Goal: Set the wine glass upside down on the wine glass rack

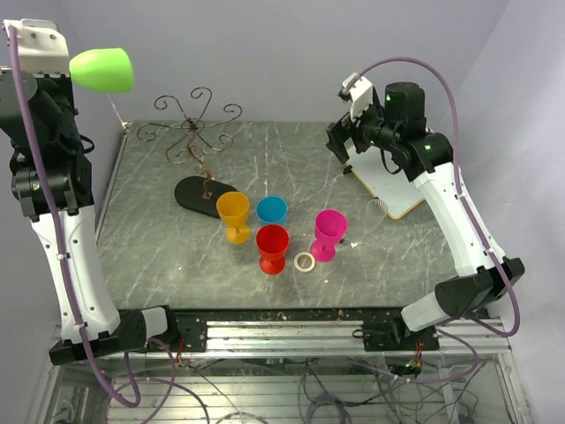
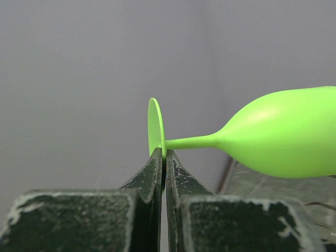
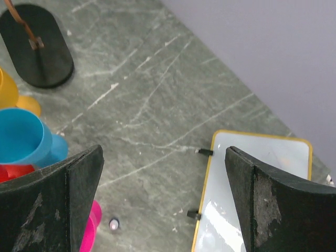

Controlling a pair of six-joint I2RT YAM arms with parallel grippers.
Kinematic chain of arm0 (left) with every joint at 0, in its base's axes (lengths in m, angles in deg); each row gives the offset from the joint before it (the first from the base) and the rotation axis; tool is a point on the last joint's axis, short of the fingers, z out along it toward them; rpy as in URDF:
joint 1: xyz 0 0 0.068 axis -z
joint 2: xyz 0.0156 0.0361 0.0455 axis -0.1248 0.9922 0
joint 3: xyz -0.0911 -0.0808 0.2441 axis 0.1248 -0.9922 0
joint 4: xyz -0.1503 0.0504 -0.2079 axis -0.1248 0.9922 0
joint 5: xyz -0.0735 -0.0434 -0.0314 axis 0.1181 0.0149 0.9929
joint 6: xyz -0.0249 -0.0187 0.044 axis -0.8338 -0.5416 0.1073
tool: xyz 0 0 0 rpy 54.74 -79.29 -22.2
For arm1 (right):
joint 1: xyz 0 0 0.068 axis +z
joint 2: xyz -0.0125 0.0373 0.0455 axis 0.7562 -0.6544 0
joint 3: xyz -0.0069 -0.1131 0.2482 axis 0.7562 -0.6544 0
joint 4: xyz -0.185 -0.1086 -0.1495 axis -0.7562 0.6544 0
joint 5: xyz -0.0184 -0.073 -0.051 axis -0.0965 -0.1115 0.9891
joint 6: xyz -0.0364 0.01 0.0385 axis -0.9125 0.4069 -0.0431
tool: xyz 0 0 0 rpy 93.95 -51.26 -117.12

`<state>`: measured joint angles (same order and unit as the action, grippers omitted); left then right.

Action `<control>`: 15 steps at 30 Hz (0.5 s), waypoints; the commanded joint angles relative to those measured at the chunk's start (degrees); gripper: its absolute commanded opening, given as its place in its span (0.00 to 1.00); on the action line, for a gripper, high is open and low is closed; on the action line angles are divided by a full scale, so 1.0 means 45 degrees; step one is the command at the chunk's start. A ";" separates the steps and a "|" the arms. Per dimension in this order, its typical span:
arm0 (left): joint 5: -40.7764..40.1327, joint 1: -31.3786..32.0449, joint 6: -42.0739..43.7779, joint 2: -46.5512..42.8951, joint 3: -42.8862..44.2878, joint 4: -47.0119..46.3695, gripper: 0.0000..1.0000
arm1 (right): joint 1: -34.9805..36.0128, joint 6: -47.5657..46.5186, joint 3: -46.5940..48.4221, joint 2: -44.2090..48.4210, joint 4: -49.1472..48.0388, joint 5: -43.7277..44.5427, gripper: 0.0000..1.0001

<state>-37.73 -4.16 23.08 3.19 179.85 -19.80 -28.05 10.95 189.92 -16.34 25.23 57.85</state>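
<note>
A lime green wine glass (image 1: 102,70) lies sideways high at the far left, bowl pointing right. My left gripper (image 2: 165,156) is shut on the rim of its round foot; stem and bowl (image 2: 283,134) stretch to the right. The wine glass rack (image 1: 196,134), a dark wire tree with curled arms, stands on a black oval base (image 1: 205,194) below and right of the glass; its base also shows in the right wrist view (image 3: 37,44). My right gripper (image 3: 164,173) is open and empty, raised over the table's right side.
Yellow (image 1: 234,215), blue (image 1: 272,210), red (image 1: 272,248) and pink (image 1: 329,233) goblets stand mid-table near the rack base. A small pale ring (image 1: 305,261) lies by the red one. A white board with a yellow frame (image 1: 388,187) lies under the right arm.
</note>
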 commanded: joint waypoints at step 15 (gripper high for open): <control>-0.2904 0.0306 0.7548 0.2112 -0.1964 -0.2295 0.07 | -0.0400 -0.1446 -0.3945 0.1342 -0.1478 -0.0664 1.00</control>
<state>-53.43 -4.08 47.80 14.03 174.10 -24.52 -29.27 5.72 173.09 -13.50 20.93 56.95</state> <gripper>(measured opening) 0.088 0.996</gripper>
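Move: Ahead and to the right of the left hand, which already holds the green wine glass by its foot with the bowl towards the robot's right, the rack's top hub lies about 14 cm forward, 23 cm right and 27 cm lower. The orange glass stands roughly 2 cm ahead, 31 cm right; the blue one 5 cm ahead, 40 cm right, both some 48 cm below. From the right hand the hub is about 33 cm left, 7 cm ahead, 8 cm lower. Swinging farther out past the rack's left side, the left hand first goes left about 7 cm, then increasingly down (some 8 cm) and forward; the wrist rolls its left side up, tips down about 25 degrees and turns counter-clockwise, its fingers keeping their pinch on the green glass's foot. The empty right hand sinks about 9 cm beside the white board, wide open. ##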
